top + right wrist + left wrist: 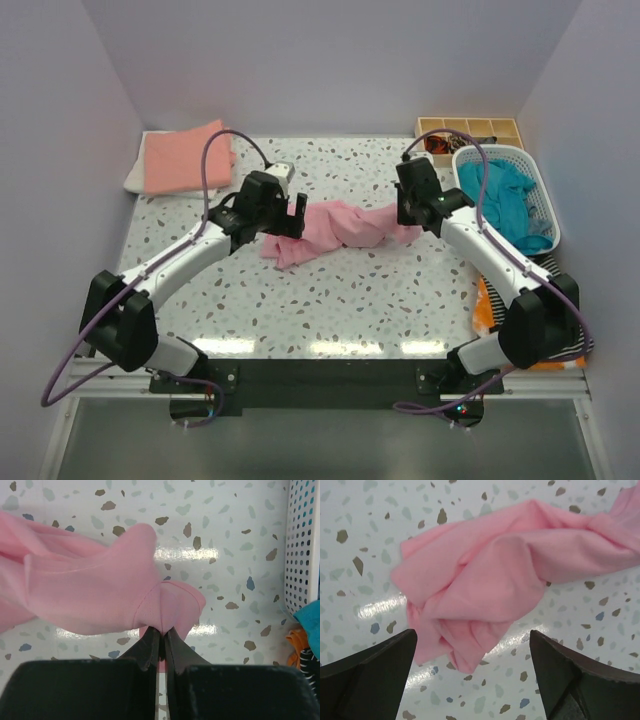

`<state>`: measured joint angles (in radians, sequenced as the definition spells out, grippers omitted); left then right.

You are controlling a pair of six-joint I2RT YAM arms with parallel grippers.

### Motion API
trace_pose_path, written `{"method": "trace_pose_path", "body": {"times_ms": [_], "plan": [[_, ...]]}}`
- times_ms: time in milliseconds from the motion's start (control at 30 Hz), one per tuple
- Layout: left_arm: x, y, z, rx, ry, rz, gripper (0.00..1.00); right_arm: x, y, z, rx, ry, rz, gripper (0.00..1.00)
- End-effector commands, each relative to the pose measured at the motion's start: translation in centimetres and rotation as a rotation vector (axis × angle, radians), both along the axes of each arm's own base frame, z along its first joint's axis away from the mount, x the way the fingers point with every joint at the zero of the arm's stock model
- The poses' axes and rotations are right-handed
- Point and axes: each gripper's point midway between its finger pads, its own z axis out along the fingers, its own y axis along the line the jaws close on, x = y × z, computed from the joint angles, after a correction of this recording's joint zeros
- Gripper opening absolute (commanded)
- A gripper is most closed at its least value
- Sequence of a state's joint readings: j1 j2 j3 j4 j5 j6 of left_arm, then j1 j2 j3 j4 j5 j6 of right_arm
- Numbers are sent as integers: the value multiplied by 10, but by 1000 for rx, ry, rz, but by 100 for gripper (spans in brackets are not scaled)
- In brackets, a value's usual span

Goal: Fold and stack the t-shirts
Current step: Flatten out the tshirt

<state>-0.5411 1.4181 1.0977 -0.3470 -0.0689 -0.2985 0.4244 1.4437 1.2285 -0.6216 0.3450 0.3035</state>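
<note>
A light pink t-shirt [335, 228] lies bunched in a long twisted heap across the middle of the table. My right gripper [162, 630] is shut on a hemmed edge of the pink t-shirt [90, 592] at its right end. My left gripper [472, 647] hovers open just above the left end of the pink t-shirt [485, 575], its jaws wide apart with nothing between them. A salmon-orange t-shirt [185, 155] lies folded on a white one [136, 175] at the back left corner. A teal t-shirt [505, 200] fills the basket.
A white perforated basket [540, 195] stands at the right edge, close to my right arm. Behind it sits a wooden compartment tray [470, 127]. Orange and striped cloth [487, 305] hangs off the table's right side. Grey walls close in on three sides.
</note>
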Motion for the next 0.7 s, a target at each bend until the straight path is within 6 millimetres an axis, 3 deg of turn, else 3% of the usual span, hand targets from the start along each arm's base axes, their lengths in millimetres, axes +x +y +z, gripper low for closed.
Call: {"method": "trace_pose_path", "body": {"times_ms": [0, 133, 267, 367, 567, 667], "plan": [[-2, 7, -30, 61, 57, 17, 100, 9, -4, 25, 2, -72, -37, 0], [12, 3, -48, 81, 62, 21, 100, 1, -5, 20, -8, -45, -19, 0], [40, 2, -70, 98, 68, 65, 100, -4, -6, 15, -10, -34, -5, 0], [63, 12, -75, 59, 46, 129, 100, -5, -4, 12, -8, -23, 13, 0], [98, 40, -75, -60, 17, 205, 100, -4, -4, 8, -30, -8, 33, 0], [109, 46, -60, -116, -33, 217, 100, -3, -3, 5, -32, 1, 40, 0]]}}
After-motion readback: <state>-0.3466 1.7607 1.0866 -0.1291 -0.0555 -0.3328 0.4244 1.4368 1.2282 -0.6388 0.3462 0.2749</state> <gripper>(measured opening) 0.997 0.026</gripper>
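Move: The far-left corner of the pink t-shirt's loose end lies about 7 cm ahead of the left hand, 3 cm to its left and 16 cm below. The folded salmon stack is some 18 cm ahead and 24 cm to the left of that hand. From the right hand, which already pinches the other end, that corner is about 5 cm ahead, 32 cm left and 16 cm down; the basket with the teal cloth stands some 23 cm to its right, 6 cm ahead. Down first, about 11 cm, then curving forward some 7 cm and left about 5 cm as the descent levels off, the left hand closes in on the loose left end of the t-shirt by its far corner. It keeps its fingers wide open, tips some 10 degrees further down and turns counter-clockwise by about as much. The right hand stays put, still shut on the raised right end. ##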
